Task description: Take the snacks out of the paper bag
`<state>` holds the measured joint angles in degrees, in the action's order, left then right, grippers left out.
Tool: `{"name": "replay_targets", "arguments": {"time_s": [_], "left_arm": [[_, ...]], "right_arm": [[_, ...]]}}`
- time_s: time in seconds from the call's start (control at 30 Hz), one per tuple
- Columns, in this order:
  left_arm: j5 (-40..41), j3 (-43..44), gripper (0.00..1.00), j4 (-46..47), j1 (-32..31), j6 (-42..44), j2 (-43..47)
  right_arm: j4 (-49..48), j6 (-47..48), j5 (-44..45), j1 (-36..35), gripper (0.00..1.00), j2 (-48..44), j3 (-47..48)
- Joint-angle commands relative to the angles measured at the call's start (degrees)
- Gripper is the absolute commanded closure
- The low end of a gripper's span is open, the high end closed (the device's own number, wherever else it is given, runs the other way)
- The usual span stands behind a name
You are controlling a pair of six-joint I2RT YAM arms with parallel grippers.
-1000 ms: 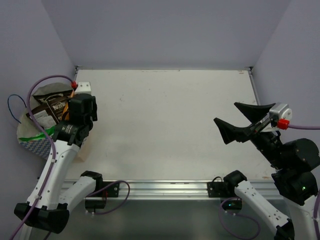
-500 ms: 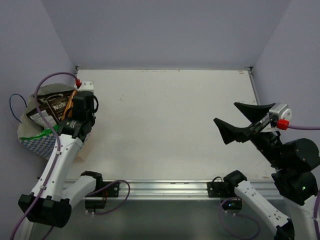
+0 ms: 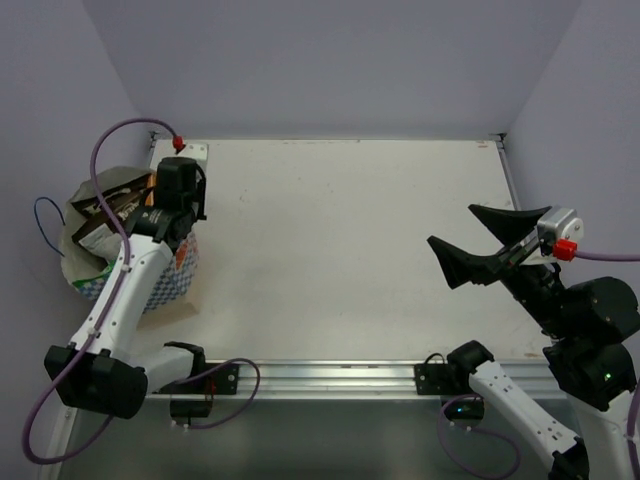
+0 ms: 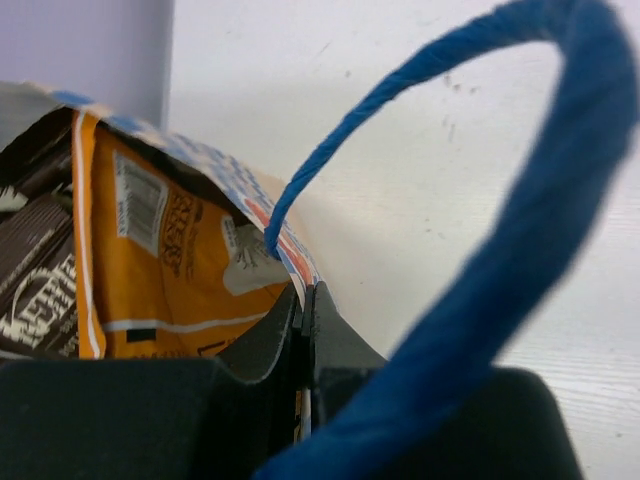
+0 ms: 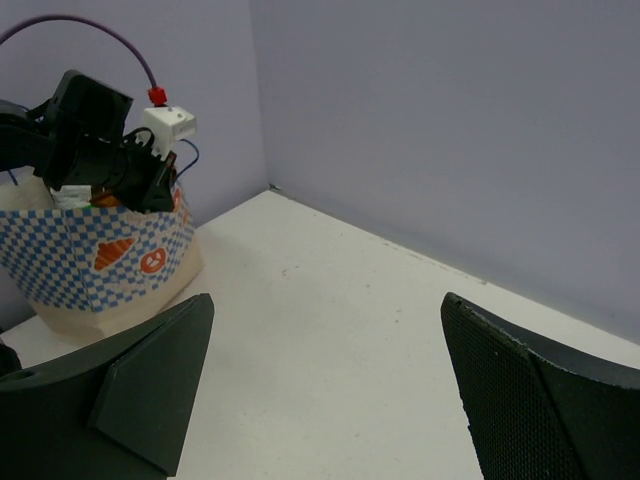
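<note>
The paper bag [image 3: 165, 285], blue-and-white check with orange marks, stands at the table's left edge and also shows in the right wrist view [image 5: 95, 260]. My left gripper [image 4: 305, 300] is shut on the bag's right rim [image 4: 230, 170], one finger inside and one outside. Inside the bag an orange snack packet [image 4: 170, 260] lies against the pinched wall, with a dark brown packet [image 4: 35, 285] to its left. A blue string handle [image 4: 520, 230] loops across the wrist camera. Over the right side of the table my right gripper [image 3: 470, 240] hangs wide open, holding nothing.
The bag sits close to the purple left wall [image 3: 60, 120]. A purple cable [image 3: 110, 150] arcs over the left arm. The white table [image 3: 340, 240] lies between the two arms, with a metal rail [image 3: 330, 375] along its near edge.
My left gripper has moved toward the far side and closed on the bag's rim. The bag has shifted right and stands more upright. The right arm has not moved.
</note>
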<state>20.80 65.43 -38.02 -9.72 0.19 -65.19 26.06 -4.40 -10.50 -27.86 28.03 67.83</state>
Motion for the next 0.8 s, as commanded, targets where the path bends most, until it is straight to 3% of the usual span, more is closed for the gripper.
{"name": "replay_targets", "arguments": {"time_s": [0.0,0.4,0.57,0.77], "left_arm": [[-6.4,7.6,1.00,4.0,-3.6,0.6,-3.2],[-1.1,25.5,1.00,6.7,-26.8,-6.9,-26.5],[0.7,33.0,1.00,6.6,-32.9,-9.1,-33.7],[0.8,34.9,1.00,6.6,-37.4,-14.5,-34.6]], "right_arm": [[-1.5,1.3,-0.2,-0.3,0.01,-0.7,0.7],[-0.1,3.2,1.6,-0.4,0.01,-1.5,1.4],[0.8,3.8,2.4,-0.4,0.01,-1.6,2.0],[1.4,4.0,3.4,-0.4,0.01,-1.7,2.2]]}}
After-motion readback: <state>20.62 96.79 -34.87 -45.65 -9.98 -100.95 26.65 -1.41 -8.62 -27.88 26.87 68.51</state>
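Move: The left hand already pinches the paper bag's right rim. The clear table middle it heads for lies about 33 cm to its right, 4 cm farther out and 23 cm below. The bag's middle is roughly 14 cm left, 3 cm back and 12 cm below; the orange packet inside is some 9 cm left and 4 cm ahead, slightly lower. From the right hand, the table middle is about 22 cm left, 20 cm ahead and 45 cm below. Fingers still shut on the rim, the left hand drags the bag about 31 cm right, turning some 30 degrees clockwise. ##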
